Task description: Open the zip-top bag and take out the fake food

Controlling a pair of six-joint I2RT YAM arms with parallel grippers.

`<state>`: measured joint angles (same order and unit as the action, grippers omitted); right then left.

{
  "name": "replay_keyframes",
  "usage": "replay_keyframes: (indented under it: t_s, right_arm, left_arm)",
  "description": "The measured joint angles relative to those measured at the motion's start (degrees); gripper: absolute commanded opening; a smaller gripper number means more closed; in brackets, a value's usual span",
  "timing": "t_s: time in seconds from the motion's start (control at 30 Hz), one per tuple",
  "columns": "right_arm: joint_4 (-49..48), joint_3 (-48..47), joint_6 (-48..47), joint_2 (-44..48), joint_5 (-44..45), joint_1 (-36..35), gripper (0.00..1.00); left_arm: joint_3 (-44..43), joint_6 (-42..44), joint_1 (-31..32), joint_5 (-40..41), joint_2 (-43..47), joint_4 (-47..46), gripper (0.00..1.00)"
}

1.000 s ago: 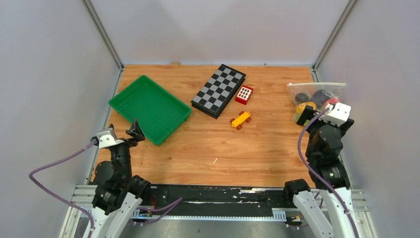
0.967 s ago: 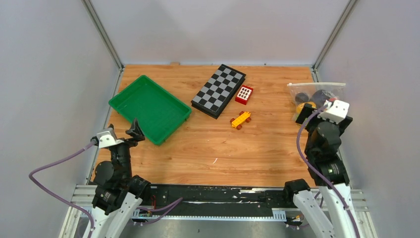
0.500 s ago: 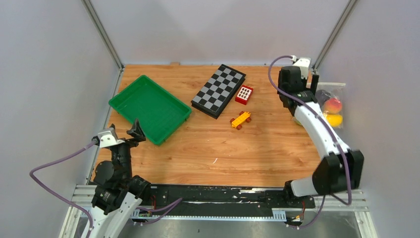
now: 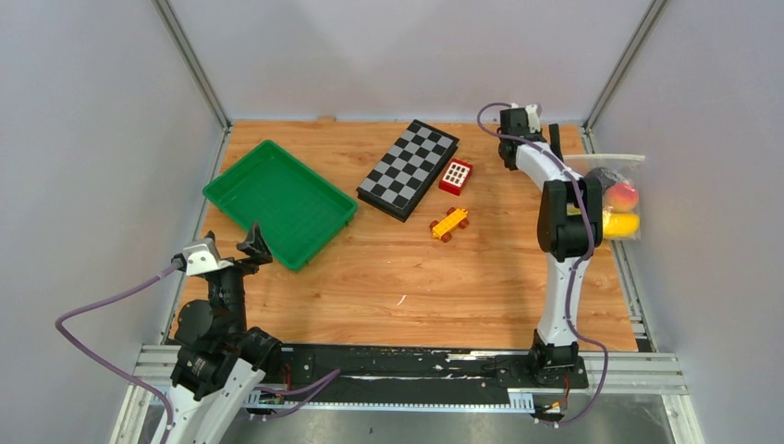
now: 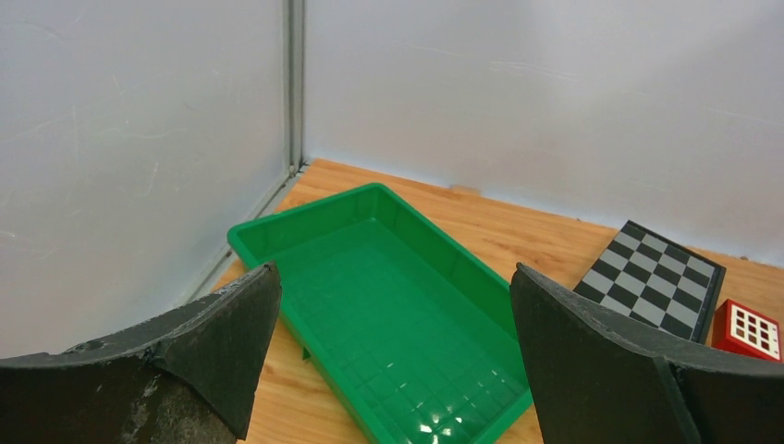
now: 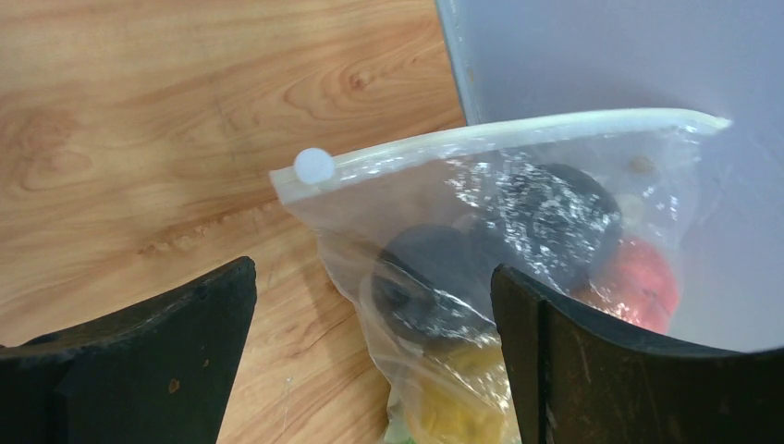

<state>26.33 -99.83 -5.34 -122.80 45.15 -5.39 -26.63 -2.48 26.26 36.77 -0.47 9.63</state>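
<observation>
The zip-top bag (image 4: pixel 618 190) lies against the right wall at the far right, clear, its zip strip (image 6: pixel 499 134) shut with a white slider (image 6: pixel 314 166) at the left end. The fake food shows through the plastic: dark pieces (image 6: pixel 434 282), a red-orange peach (image 4: pixel 624 196) and a yellow piece (image 4: pixel 621 224). My right gripper (image 4: pixel 557 141) hangs open just left of the bag's zip end; in the right wrist view its fingers (image 6: pixel 374 361) straddle the bag's lower left part without touching it. My left gripper (image 4: pixel 251 245) stays open near the tray's front corner, holding nothing.
A green tray (image 4: pixel 277 199) sits at the left. A folded chessboard (image 4: pixel 408 169), a red block with white squares (image 4: pixel 456 176) and a yellow toy car (image 4: pixel 449 223) lie mid-table. The right wall and corner post stand close behind the bag.
My right arm has stretched from the near right side up to the far right corner, uncovering the bag's lower right part. The left arm has not moved.
</observation>
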Motion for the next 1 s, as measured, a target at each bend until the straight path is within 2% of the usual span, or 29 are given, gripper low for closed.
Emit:
replay_keyframes:
  t_s: [0.13,0.23,0.33,0.47,0.5,0.7,0.9,1.0]
  right_arm:
    - [-0.09,-0.74,-6.71,-5.7,1.51,-0.09,0.94]
    - [-0.63,-0.74,-11.21,-8.33,3.39,-0.07,0.81]
    - [-1.95,-0.72,-14.99,-9.4,5.57,0.09,0.52]
    - [-5.16,-0.26,-19.06,-9.42,7.78,0.46,0.04]
    - [-5.95,0.13,-19.63,-9.33,7.93,0.46,0.0]
    - [-7.82,7.82,-21.38,-4.85,7.82,-0.79,0.0]
    - [-6.19,17.35,-20.09,7.91,7.82,-8.33,0.0]
    - [-3.87,21.4,-16.65,18.36,7.72,-13.53,0.0]
  left_arm:
    - [0.0,0.04,0.02,-0.02,0.0,-0.02,1.0]
    - [0.0,0.09,0.0,-0.02,0.0,-0.04,1.0]
    - [0.0,0.2,0.02,-0.04,0.0,-0.04,1.0]
    - [0.0,0.2,0.02,-0.04,0.0,-0.04,1.0]
    - [0.0,0.22,0.02,-0.07,0.0,-0.04,1.0]
    - [0.0,0.2,0.02,-0.2,0.0,0.0,1.0]
    - [-0.11,0.2,0.02,-0.24,0.0,0.44,1.0]
    - [-0.11,0.2,0.02,-0.33,0.0,0.55,1.0]
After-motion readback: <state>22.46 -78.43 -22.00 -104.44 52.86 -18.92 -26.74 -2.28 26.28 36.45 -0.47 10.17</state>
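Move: The zip-top bag lies to the right hand's right and nearer the base: its middle is about 10 cm right, 9 cm back and 9 cm below, while its zip's slider end is almost straight under the hand, some 6 cm down. The red block is about 25 cm left and 4 cm back, the yellow toy car about 27 cm left and 16 cm back, both some 10 cm below. From the left hand the bag's middle is roughly 80 cm right, 23 cm ahead and 27 cm below. The right hand, fingers wide open at first, sinks about 5 cm onto the slider end of the bag and edges some 3 cm right, the wrist rolling about 25 degrees, and shuts its fingers on the film just beside the slider. Keeping that pinch, it then draws the bag's corner away from the right wall, about 9 cm left, 7 cm back and 7 cm up, towards the red block. ##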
